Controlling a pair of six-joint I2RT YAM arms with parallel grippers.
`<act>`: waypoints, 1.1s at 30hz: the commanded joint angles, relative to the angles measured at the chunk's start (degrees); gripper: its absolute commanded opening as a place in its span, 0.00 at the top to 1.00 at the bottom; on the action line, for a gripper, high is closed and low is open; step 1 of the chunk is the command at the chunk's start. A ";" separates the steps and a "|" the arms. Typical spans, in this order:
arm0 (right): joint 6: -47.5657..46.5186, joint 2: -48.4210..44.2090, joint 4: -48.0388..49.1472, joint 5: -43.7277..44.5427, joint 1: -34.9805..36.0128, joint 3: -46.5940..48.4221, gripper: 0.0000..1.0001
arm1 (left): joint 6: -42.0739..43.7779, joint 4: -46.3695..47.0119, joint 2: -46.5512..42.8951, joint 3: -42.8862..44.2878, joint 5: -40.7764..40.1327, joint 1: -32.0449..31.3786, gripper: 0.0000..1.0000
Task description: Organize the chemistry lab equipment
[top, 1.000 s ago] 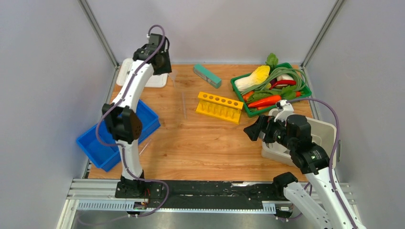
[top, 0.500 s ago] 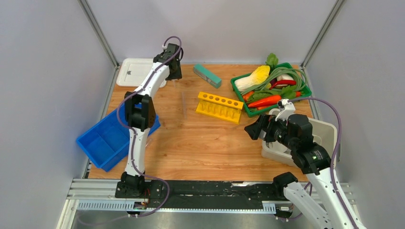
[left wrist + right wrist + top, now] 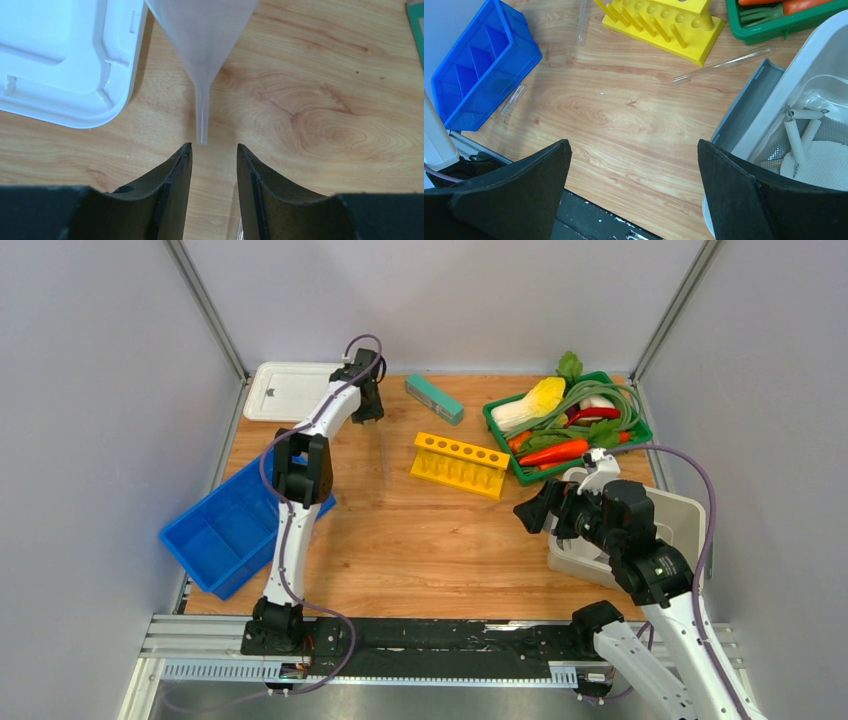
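A clear funnel (image 3: 202, 40) lies on the wood beside a white lid (image 3: 60, 60), its thin stem pointing at my left gripper (image 3: 214, 146). That gripper is open, its fingertips just short of the stem tip and nothing between them; in the top view it (image 3: 367, 410) is at the back of the table, left of centre. The yellow holed rack (image 3: 460, 463) stands mid-table with one glass tube (image 3: 723, 64) beside it, another (image 3: 385, 460) to its left and a third (image 3: 514, 99) by the blue bin. My right gripper (image 3: 634, 145) hangs wide open and empty over bare wood.
A blue divided bin (image 3: 225, 530) sits at the left edge. A grey-white tub (image 3: 680, 515) at the right holds a pipe-clay triangle (image 3: 799, 135) and mesh (image 3: 834, 130). The green vegetable basket (image 3: 565, 425) and teal block (image 3: 434, 399) stand at the back.
My left arm has swung right from over the white lid and come down toward the funnel. The right arm has not moved.
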 commanded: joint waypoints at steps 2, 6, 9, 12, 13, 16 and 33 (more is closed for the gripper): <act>-0.48 -0.53 0.36 1.60 0.21 1.84 0.00 | -3.41 2.06 0.99 2.70 3.10 2.41 0.55; -0.74 0.61 0.71 1.25 0.21 2.45 0.00 | -3.77 1.80 2.04 3.31 5.91 3.12 0.57; -1.27 1.22 0.63 1.08 0.21 3.42 0.00 | -3.24 0.65 3.19 5.33 7.14 3.20 0.58; -1.71 1.31 0.54 1.34 0.29 3.95 0.00 | -3.41 -0.49 3.98 6.30 8.02 3.20 0.58; -1.79 1.31 0.54 1.34 0.21 4.21 0.00 | -3.50 -1.10 4.15 6.57 8.20 3.20 0.59; -2.15 1.14 0.28 1.52 0.21 4.39 0.00 | -3.42 -2.60 4.42 6.66 8.20 3.20 0.63; -2.24 -0.18 0.45 1.96 0.29 4.74 0.00 | 2.12 1.87 -14.11 -4.41 12.59 0.74 1.00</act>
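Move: The funnel lies with its stem end right at the left hand's open fingertips; its middle is about 5 cm ahead, 1 cm left and 1 cm below. From that hand, the white lid is some 7 cm ahead and 13 cm left, the teal box 5 cm ahead and 12 cm right, and a test tube 9 cm back and 3 cm right. The funnel is roughly 42 cm ahead, 26 cm left and 19 cm below the right hand. The left fingers close from half open and pinch the funnel's stem near its end, having first eased about 2 cm forward and left onto it while sinking 1 cm and rolling slightly, right side up. With the stem held, the hand draws back some 3 cm and a little right, just starting to rise. ##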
